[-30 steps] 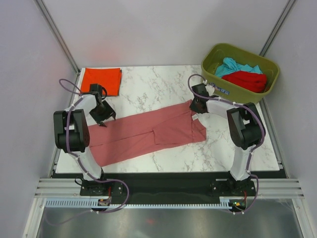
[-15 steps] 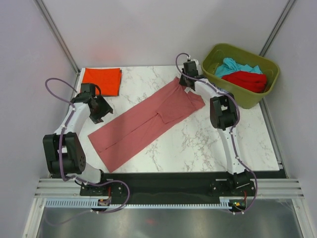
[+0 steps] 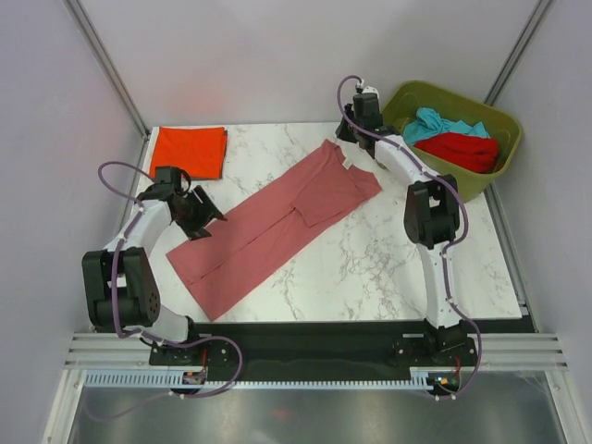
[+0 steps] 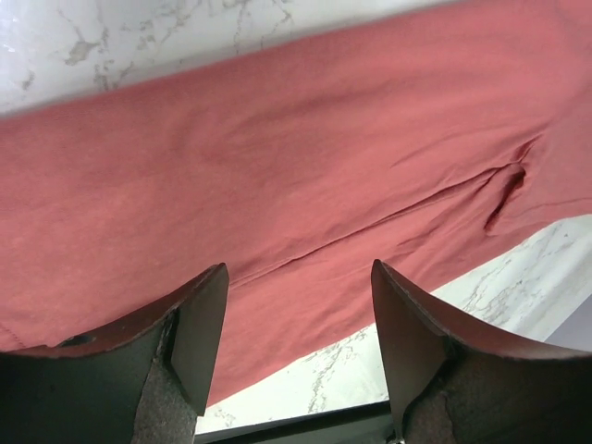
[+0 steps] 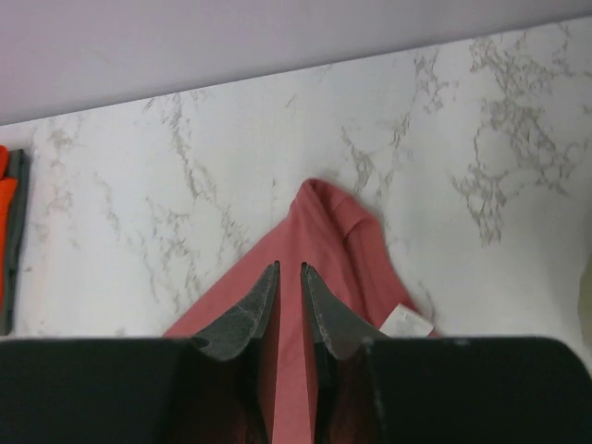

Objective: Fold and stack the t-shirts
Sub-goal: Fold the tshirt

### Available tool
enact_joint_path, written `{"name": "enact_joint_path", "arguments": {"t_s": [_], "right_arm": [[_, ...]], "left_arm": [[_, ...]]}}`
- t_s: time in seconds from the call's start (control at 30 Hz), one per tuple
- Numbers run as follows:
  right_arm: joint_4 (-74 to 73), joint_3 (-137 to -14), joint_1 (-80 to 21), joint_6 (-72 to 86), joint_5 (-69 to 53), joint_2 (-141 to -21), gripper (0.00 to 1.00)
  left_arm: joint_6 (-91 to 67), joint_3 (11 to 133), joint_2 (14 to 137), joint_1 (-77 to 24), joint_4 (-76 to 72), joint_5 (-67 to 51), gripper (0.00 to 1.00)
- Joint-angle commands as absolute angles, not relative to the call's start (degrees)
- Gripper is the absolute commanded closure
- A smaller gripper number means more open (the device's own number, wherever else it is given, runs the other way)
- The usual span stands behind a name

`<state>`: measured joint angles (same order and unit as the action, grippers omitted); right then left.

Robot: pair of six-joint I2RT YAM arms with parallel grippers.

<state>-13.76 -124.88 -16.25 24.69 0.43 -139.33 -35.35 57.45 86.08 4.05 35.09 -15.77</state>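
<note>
A dusty pink t-shirt (image 3: 277, 227) lies folded into a long strip, diagonally from front left to back right on the marble table (image 3: 388, 268). My left gripper (image 3: 205, 222) hovers open over the strip's left edge, and pink cloth (image 4: 277, 157) fills the wrist view beyond its fingertips (image 4: 298, 268). My right gripper (image 3: 351, 137) hangs above the strip's far corner. Its jaws (image 5: 289, 268) stand a narrow gap apart with nothing between them, and the pink shirt (image 5: 351, 240) lies flat below. A folded orange-red t-shirt (image 3: 189, 150) lies at the back left.
An olive-green bin (image 3: 412, 155) at the back right holds a teal shirt (image 3: 433, 124) and a red shirt (image 3: 462, 150). A white label (image 5: 407, 321) pokes out at the pink shirt's edge. The orange-red shirt's edge (image 5: 6, 231) shows at the left of the right wrist view.
The right gripper swung the shirt's right end toward the back, turning the strip diagonal, then rose off its corner. The left gripper shifted a little toward the strip's left edge.
</note>
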Motion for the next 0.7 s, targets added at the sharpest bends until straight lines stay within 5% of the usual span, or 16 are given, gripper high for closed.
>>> {"name": "enact_joint_path", "arguments": {"t_s": [0.0, 0.37, 0.67], "right_arm": [[-15.9, -116.2, -19.1, 29.9, 4.6, -127.8, 0.78], [-21.0, -87.9, -25.9, 53.2, 21.4, -113.5, 0.80], [-22.0, -87.7, -26.3, 47.1, 29.3, -120.6, 0.78]], "left_arm": [[-35.7, 61.0, 83.2, 5.6, 33.4, -14.5, 0.29], [-34.5, 61.8, 83.3, 5.6, 33.0, -19.5, 0.29], [-31.8, 57.2, 82.1, 5.5, 33.0, -21.4, 0.30]]}}
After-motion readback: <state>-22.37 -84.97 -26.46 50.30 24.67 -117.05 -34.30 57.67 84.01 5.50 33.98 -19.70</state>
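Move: The right hand hovers empty just beyond the shirt's label; the right-end corner of the folded t-shirt, the sleeve side, lies about 14 cm back, 7 cm to its right and 12 cm below. Down at that same table level, the label is some 4 cm back and 2 cm right, the shirt's far tip about 4 cm ahead and 3 cm left. The bin is roughly 27 cm to the right, 2 cm back. From the left hand that corner lies about 14 cm ahead, 40 cm right and 8 cm below. The right hand draws back about 17 cm over the shirt from its far tip, lifting some 3 cm at first and then sinking about 11 cm towards the right-end corner, drifting slightly left and then back to the right, while the wrist tips the fingers down some 20 degrees and turns about 25 degrees clockwise; the fingers stay nearly shut and end up still above the cloth, empty. The left hand, wide open over the shirt's left part, bobs about 3 cm forward and 4 cm up and then comes most of the way back without gripping anything. ##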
